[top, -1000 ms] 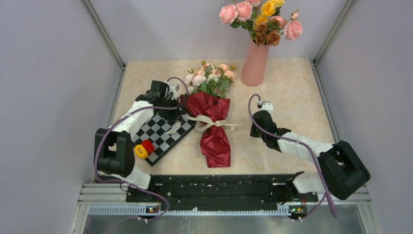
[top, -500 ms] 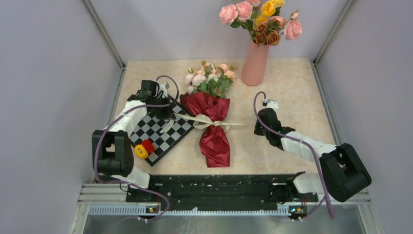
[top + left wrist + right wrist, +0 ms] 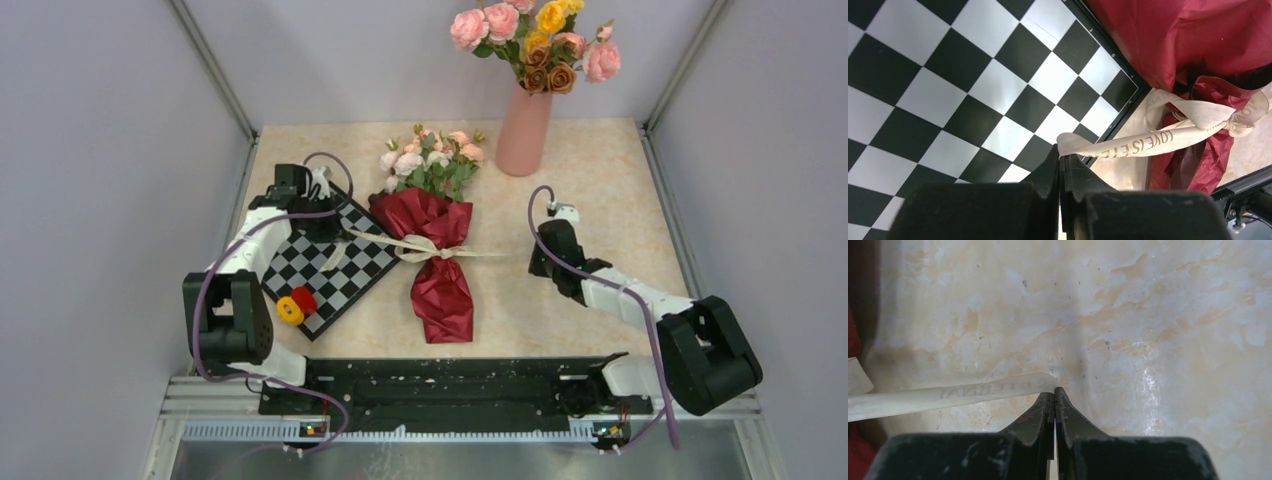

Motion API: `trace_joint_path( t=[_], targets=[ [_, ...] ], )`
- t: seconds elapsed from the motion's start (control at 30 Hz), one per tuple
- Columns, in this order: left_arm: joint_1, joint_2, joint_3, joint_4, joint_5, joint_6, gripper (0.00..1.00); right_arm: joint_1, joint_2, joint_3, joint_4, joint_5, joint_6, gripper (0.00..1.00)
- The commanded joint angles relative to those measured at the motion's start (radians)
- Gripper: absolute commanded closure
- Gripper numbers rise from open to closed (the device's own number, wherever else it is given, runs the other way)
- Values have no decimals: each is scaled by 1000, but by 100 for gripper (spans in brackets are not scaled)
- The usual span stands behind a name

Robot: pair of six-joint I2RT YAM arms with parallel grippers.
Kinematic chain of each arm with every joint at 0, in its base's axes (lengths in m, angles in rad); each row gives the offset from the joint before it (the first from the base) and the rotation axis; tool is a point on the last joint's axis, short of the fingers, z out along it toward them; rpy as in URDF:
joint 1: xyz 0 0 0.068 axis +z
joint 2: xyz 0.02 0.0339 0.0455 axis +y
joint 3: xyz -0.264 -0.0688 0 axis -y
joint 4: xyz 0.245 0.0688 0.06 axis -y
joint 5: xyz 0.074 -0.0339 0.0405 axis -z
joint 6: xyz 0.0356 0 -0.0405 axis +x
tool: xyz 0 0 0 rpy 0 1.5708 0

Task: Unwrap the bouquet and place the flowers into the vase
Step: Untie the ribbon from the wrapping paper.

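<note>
The bouquet [image 3: 440, 262] lies mid-table in dark red paper, its small pale flowers [image 3: 430, 162] pointing to the back. A cream ribbon [image 3: 432, 250] is tied round its waist. My left gripper [image 3: 338, 233] is over the checkerboard and shut on the ribbon's left end [image 3: 1128, 146], with its tips [image 3: 1062, 152] pinching the fold. My right gripper [image 3: 533, 262] is to the right of the bouquet and shut on the other ribbon end [image 3: 948, 396] at its tips [image 3: 1055, 390]. The ribbon runs taut between them. The salmon-pink vase [image 3: 524, 130] stands upright at the back.
Larger pink, yellow and brown roses [image 3: 535, 40] fill the vase. A black-and-white checkerboard [image 3: 325, 275] lies to the left of the bouquet, with a red piece [image 3: 304, 298] and a yellow piece [image 3: 289, 311] on its near corner. Grey walls close in both sides.
Both grippers have moved outward, the left to the back left and the right to the right. They have drawn the ribbon ends apart, and the bow's loops have shrunk.
</note>
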Motion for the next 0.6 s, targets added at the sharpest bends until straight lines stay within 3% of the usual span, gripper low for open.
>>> trace_joint_path(
  t=[0.0,0.57],
  targets=[
    [43,-44,-2,27,-12,-2,100,-24,-36,20,-3,6,-20,100],
    [151,-78,-6,22,-71,8,100,-91,-49,34,-10,-20,-54,100]
  ],
)
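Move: The ribbon's knot on the red wrapping lies about 21 cm to the right of the left hand, some 3 cm back and 6 cm lower; from the right hand it is about 19 cm left, roughly level ahead and in height. The peach flowers lie some 19 cm beyond the knot. The chessboard's middle is about 5 cm left of the left hand, 5 cm back and 9 cm below it, while the vase stands about 20 cm ahead of the right hand and 3 cm to its left. The left hand, its shut fingers still pinching one ribbon end, keeps drawing it steadily left, away from the knot and over the chessboard, about 5 cm with a slight rise, the wrist turning not quite 10 degrees counter-clockwise. The right hand, still shut on the other end, pulls the opposite way, creeping only some 1.5 cm to the right with its wrist nearly steady, so that the two draw the ribbon out from both sides of the knot. ##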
